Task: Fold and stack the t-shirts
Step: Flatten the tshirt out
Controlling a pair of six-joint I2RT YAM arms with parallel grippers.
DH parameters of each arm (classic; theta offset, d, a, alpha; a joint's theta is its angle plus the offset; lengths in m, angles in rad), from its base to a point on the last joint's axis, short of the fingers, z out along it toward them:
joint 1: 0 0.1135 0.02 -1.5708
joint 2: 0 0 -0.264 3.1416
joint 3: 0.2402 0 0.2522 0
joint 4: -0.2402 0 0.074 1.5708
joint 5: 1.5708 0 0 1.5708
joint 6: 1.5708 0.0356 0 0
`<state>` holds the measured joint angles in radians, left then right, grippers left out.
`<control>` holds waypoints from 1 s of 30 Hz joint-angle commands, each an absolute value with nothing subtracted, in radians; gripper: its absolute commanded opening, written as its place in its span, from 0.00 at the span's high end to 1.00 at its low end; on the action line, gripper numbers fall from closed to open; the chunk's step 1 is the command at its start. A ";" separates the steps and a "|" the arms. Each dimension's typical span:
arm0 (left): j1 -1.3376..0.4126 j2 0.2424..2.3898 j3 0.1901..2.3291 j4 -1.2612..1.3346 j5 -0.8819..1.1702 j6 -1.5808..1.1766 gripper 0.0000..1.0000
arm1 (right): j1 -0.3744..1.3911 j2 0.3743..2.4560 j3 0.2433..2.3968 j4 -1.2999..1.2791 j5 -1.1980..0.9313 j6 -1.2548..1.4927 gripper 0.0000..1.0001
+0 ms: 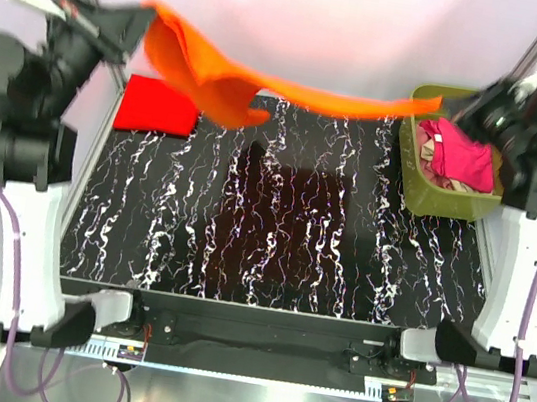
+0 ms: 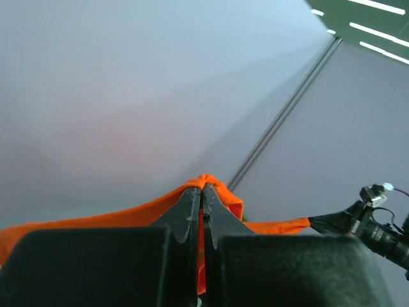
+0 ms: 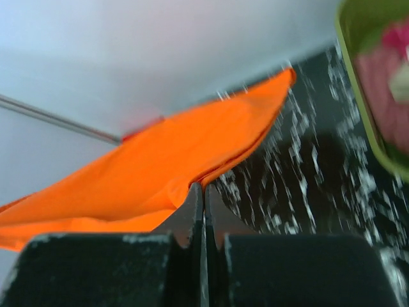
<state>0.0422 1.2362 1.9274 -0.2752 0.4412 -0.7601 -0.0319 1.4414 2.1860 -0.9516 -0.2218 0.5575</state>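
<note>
An orange t-shirt (image 1: 266, 84) hangs stretched in the air between both grippers, above the far part of the black marbled table (image 1: 274, 232). My left gripper (image 1: 143, 12) is shut on its left end, and cloth bulges over the tips in the left wrist view (image 2: 202, 187). My right gripper (image 1: 446, 106) is shut on its right end, shown in the right wrist view (image 3: 203, 187) with the orange t-shirt (image 3: 160, 166) spreading away. A folded red t-shirt (image 1: 156, 105) lies at the table's far left.
A green basket (image 1: 409, 172) at the far right holds pink t-shirts (image 1: 458, 153); it also shows in the right wrist view (image 3: 358, 96). White walls and metal frame posts enclose the table. The right gripper (image 2: 323, 222) shows in the left wrist view.
</note>
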 commanded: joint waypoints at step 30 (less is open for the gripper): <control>0.006 0.443 0.916 -1.256 0.226 -0.809 0.22 | -0.005 0.846 0.827 -1.146 -0.451 0.546 0.61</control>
<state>0.0059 0.4061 0.8196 -1.1683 0.3103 -0.8749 -0.0093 0.7734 0.7387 -1.1809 -0.4446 0.6125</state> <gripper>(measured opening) 0.758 0.344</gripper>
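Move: Each hand already grips one end of the orange t-shirt, strung high between them. The table spot near the front edge where it is to be laid is about 16 cm back and some 53 below the left hand; for the right, 22 back, 5 left and 41 below. The folded red t-shirt lies 14 cm ahead, 10 left of the left hand; the bin 7 ahead, 9 right of the right hand. Both hands whip the orange t-shirt down about 40 cm and back some 20, tip downward and let go. ##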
